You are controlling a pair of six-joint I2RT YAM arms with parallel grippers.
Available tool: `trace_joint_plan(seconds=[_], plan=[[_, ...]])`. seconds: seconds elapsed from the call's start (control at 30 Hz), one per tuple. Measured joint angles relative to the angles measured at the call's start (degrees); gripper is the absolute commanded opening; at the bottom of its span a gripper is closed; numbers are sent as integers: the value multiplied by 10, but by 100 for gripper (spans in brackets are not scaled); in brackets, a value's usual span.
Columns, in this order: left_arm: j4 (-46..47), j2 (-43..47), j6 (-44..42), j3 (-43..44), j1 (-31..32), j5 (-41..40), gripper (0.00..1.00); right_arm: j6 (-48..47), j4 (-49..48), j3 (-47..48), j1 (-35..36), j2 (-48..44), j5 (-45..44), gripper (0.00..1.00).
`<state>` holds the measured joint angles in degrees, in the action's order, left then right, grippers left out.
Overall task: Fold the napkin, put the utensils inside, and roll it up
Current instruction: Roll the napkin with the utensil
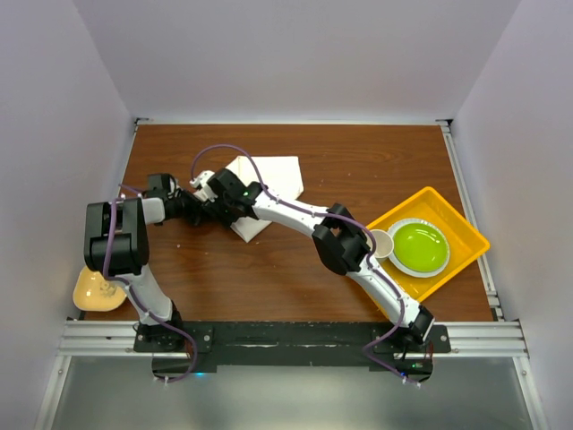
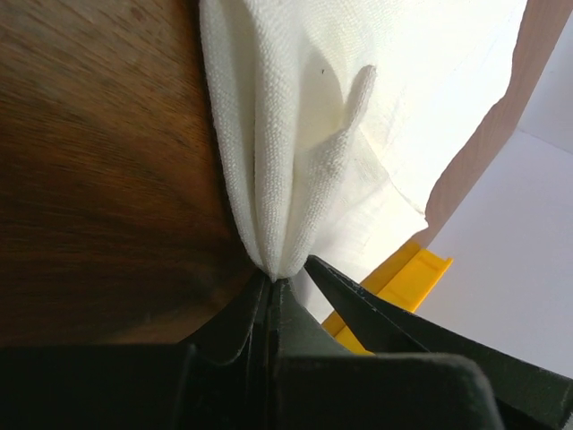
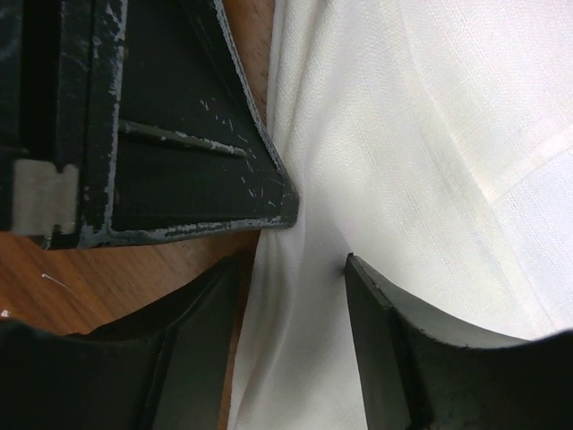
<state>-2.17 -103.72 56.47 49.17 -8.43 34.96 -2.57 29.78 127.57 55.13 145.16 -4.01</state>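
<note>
The white napkin [image 1: 269, 175] lies partly folded at the back middle of the table. My left gripper [image 1: 202, 213] reaches in from the left and is shut on a gathered fold of the napkin's [image 2: 295, 134] near edge, pinched at the gripper's [image 2: 273, 279] tips. My right gripper [image 1: 215, 195] is right beside it. In the right wrist view this right gripper [image 3: 291, 269] stands open, its fingers straddling a soft ridge of napkin [image 3: 421, 134], with the left gripper's fingers [image 3: 179, 134] close above. The utensils are out of view.
A yellow tray [image 1: 461, 224] sits at the right with a green plate [image 1: 419, 246] and a white cup [image 1: 380, 243] in it. A tan object [image 1: 97, 291] lies at the near left edge. White walls enclose the brown table [image 1: 376, 170].
</note>
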Motion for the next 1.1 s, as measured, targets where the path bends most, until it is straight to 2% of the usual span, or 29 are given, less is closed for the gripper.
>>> trace_joint_plan(seconds=[0.23, 0.37, 0.43, 0.5, 0.57, 0.7, 0.77, 0.9, 1.0, 1.1], plan=[[-1, 3, 6, 1, 0, 2, 0, 2, -18, -13, 1, 0, -25, 42], [-1, 4, 14, 1, 0, 2, 0, 5, -35, -23, 3, -1, -42, 32], [-1, 7, 16, 1, 0, 1, 0, 6, -46, -30, 4, -2, -49, 34], [-1, 10, 18, 1, 0, 0, 0, 6, -54, -37, 5, -4, -55, 47], [0, 12, 25, 1, 3, -1, 0, 3, -63, -41, 11, -5, -61, 53], [-1, 13, 31, 1, 4, -2, 0, -1, -75, -46, 17, -6, -83, 50], [0, 13, 35, 1, 5, -3, 0, 0, -81, -53, 20, -8, -93, 47], [0, 16, 41, 1, 7, -7, 0, -1, -96, -66, 28, -11, -120, 26], [-1, 18, 42, 1, 7, -9, 0, -1, -105, -72, 34, -11, -139, 17], [-1, 20, 43, 1, 7, -9, 0, -4, -112, -77, 37, -12, -151, 3]])
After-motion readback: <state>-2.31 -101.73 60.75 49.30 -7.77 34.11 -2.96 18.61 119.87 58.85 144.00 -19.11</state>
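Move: The napkin's rolled edge lies right at the right hand, its middle about 1 cm ahead and 1 cm below between the half-open fingers. From there, the middle of the napkin's flat part is about 7 cm ahead and 14 cm to the right, and its near corner is some 6 cm back and 7 cm right, both about 3 cm lower. The left hand already holds the rolled edge directly between its fingertips. The right hand works almost on the spot beside the left fingertips: it eases about 1 cm forward and slightly down, narrowing its fingers, then spreads them partway again and closes them into a pinch on the rolled edge, while the wrist tips the fingers upward some 10 degrees and turns a little clockwise. The left hand keeps its shut grip on the roll and slowly lifts it by about 1.5 cm. ##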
